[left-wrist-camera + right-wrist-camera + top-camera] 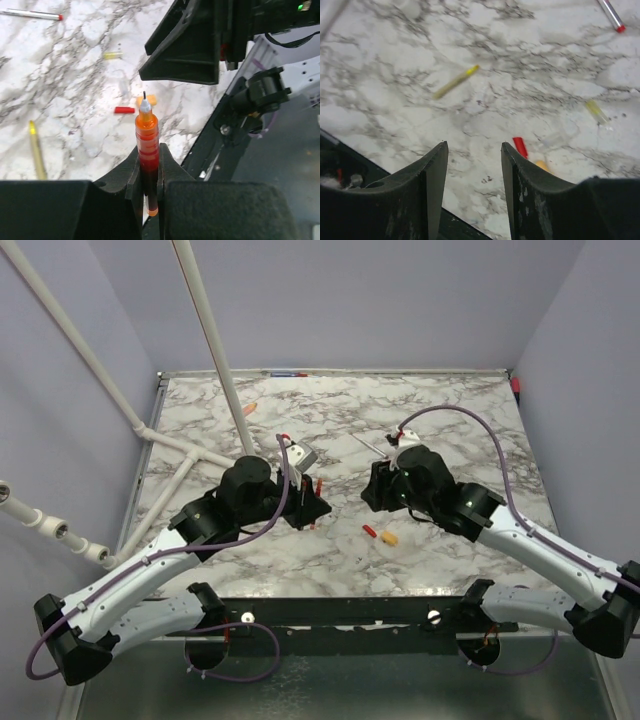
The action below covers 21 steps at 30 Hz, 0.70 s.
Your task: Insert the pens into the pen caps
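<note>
My left gripper [149,150] is shut on an orange pen [147,131], which stands upright between the fingers with its bare tip pointing away. In the top view this gripper [312,506] is left of centre and the held pen [318,487] shows red. My right gripper [472,146] is open and empty, hovering over the marble, to the right of the left one [376,495]. A red pen cap [520,146] and an orange pen cap [542,165] lie side by side just past its right finger. They also lie on the table [368,531] between the arms.
A yellow pen [456,81], a small yellow cap [596,111] and a whitish-grey pen with a red end [611,14] lie farther out on the marble. Another orange pen [250,409] lies far left beside a white pipe frame [215,350]. Walls enclose the table.
</note>
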Available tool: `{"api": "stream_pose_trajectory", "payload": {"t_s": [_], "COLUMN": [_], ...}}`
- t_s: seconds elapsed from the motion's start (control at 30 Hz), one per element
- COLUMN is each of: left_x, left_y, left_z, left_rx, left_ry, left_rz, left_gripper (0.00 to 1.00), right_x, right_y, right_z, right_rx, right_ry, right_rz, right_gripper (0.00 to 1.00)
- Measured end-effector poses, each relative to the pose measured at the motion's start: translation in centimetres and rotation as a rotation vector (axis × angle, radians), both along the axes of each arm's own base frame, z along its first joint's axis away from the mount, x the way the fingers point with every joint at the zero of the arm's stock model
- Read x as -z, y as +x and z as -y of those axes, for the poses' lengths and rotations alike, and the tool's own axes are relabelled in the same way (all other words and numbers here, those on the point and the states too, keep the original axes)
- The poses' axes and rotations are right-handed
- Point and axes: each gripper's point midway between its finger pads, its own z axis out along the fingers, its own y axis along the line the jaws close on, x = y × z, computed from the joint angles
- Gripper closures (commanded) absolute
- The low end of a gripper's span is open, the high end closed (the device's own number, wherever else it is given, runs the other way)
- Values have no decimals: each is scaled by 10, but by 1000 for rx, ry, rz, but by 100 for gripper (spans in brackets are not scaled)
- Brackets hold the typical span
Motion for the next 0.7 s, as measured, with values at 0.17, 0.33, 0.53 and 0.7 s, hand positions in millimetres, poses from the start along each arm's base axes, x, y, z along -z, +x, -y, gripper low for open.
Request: {"api": "stream_pose_trajectory", "payload": {"t_s": [0.17, 0.33, 0.53, 0.7], "left_x": [13, 29, 35, 30], "left_y": [4, 2, -1, -2], "left_z": [-16, -27, -33, -36], "left_rx": [-17, -26, -33, -43], "left_ry": [95, 132, 139, 124], "left_rz": [61, 92, 103, 121], "left_gripper": [100, 100, 100, 100], "right_x": [53, 82, 117, 145], "right_y": [7, 11, 12, 12], "right_z": [18, 28, 41, 52], "right_rx": [92, 180, 324, 455], "right_ry": [-189, -268, -306, -326], "right_rz": [-108, -173, -248, -300], "right_gripper": [49, 47, 46, 46]}}
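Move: The clear cap, which the open right hand seems bound for, lies some 7 cm ahead of it, 4 cm to its right and 22 cm below. The red cap lies about 4 cm to the left of the clear cap and 2 cm nearer, the orange cap 4 cm nearer and 1 cm to the right, the yellow cap 7 cm farther out and 3 cm to the right. From the pen-holding left hand the clear cap is roughly 13 cm ahead, 15 cm to the right and 26 cm down. The right hand sinks about 15 cm towards the group of caps and shifts some 5 cm to its right, its half-open fingers tipping down and swinging clockwise towards line with the clear cap, still short of touching any. Meanwhile the left hand keeps its pinch on the orange-red pen and backs off about 4 cm to its left, dipping a little over 3 cm before easing slightly up. ##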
